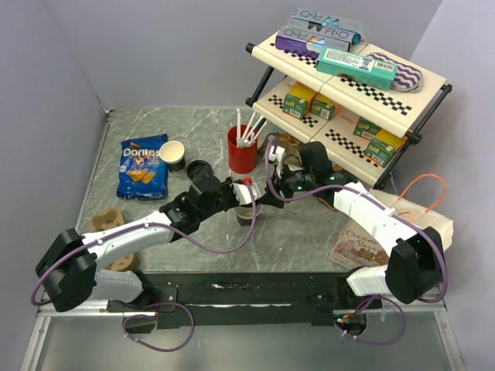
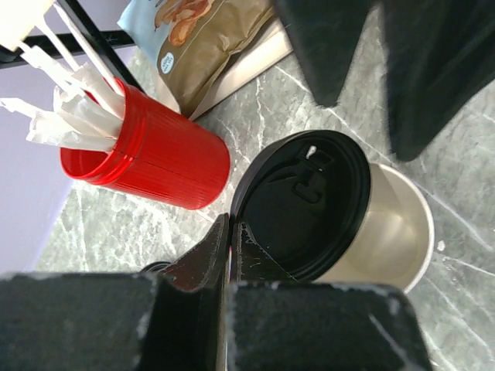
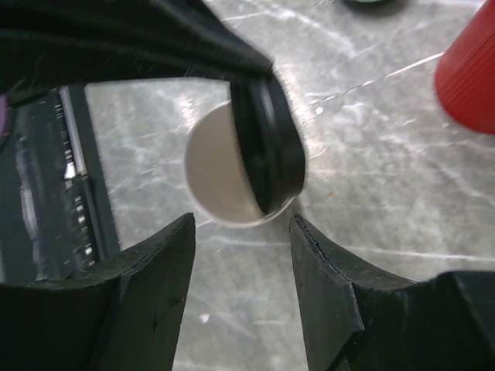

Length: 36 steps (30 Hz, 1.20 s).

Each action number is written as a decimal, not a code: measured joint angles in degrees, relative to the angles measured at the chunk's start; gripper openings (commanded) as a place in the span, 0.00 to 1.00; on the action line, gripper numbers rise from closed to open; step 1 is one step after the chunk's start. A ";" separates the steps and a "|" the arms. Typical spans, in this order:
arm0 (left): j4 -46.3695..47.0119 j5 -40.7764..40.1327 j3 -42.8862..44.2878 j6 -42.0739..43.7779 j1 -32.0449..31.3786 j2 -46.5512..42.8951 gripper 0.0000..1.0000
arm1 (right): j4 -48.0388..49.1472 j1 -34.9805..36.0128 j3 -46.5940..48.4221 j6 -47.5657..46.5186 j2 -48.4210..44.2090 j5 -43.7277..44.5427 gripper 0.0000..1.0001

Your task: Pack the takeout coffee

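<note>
The takeout coffee cup [image 1: 246, 217] stands on the marble table between my two grippers; from above its cream inside [image 3: 213, 179] shows. A round black lid [image 2: 302, 202] hangs tilted over the cup's mouth [image 2: 398, 232] and covers part of it. My left gripper [image 2: 230, 226] is shut on the lid's rim. From the right wrist the lid [image 3: 272, 151] appears edge-on, slanting across the cup. My right gripper [image 3: 241, 232] stands open just beside the cup, with nothing between its fingers [image 3: 158, 263]. In the top view it [image 1: 267, 185] is to the right of the cup.
A red cup [image 1: 241, 151] with white straws stands just behind the coffee. A second paper cup [image 1: 172, 154] and a loose black lid [image 1: 199, 168] sit near a Doritos bag [image 1: 142, 167]. A two-tier rack [image 1: 402, 116] of boxes fills the back right. A brown cardboard carrier [image 1: 107, 220] lies at the left.
</note>
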 measured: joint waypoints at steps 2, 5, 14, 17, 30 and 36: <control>-0.13 0.26 0.04 -0.59 0.00 0.00 0.01 | 1.79 0.98 0.00 0.44 0.33 1.97 0.58; -1.14 0.37 0.04 -1.36 0.02 0.00 0.01 | 3.82 2.08 0.00 1.14 0.72 4.59 0.58; -2.62 1.03 0.70 -3.08 0.39 0.00 0.01 | 7.28 3.10 0.00 2.75 2.97 7.80 0.42; -2.58 1.18 1.25 -3.78 0.55 0.00 0.01 | 7.89 3.39 0.00 2.99 3.32 8.63 0.34; -3.87 1.20 2.27 -6.25 1.07 0.57 0.39 | 9.40 3.65 0.04 3.23 4.74 11.17 0.00; -7.65 1.22 4.83 -9.33 1.42 0.46 0.81 | 10.08 3.78 0.07 3.13 4.83 12.44 0.00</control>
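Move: The black lid hangs by its rim from the left fingertips, its middle some 4 cm right, 2 cm back and slightly below that hand. From the open right hand it lies about 4 cm left, 1 cm forward and 2 cm lower. The paper cup stands under it, roughly 5 cm left, 1 cm back and 9 cm below the right hand. The red holder is about 15 cm ahead and 7 cm left of the right hand, the loose lid 14 cm ahead and 20 cm left. Forward, then also slightly left and down, the right hand travels about 4.5 cm along the near side of the held lid to its forward rim and shuts its fingers, pinching it. The left hand keeps its grip practically in place, tipping down some 10 degrees, then opens wide and lets go of the rim. ##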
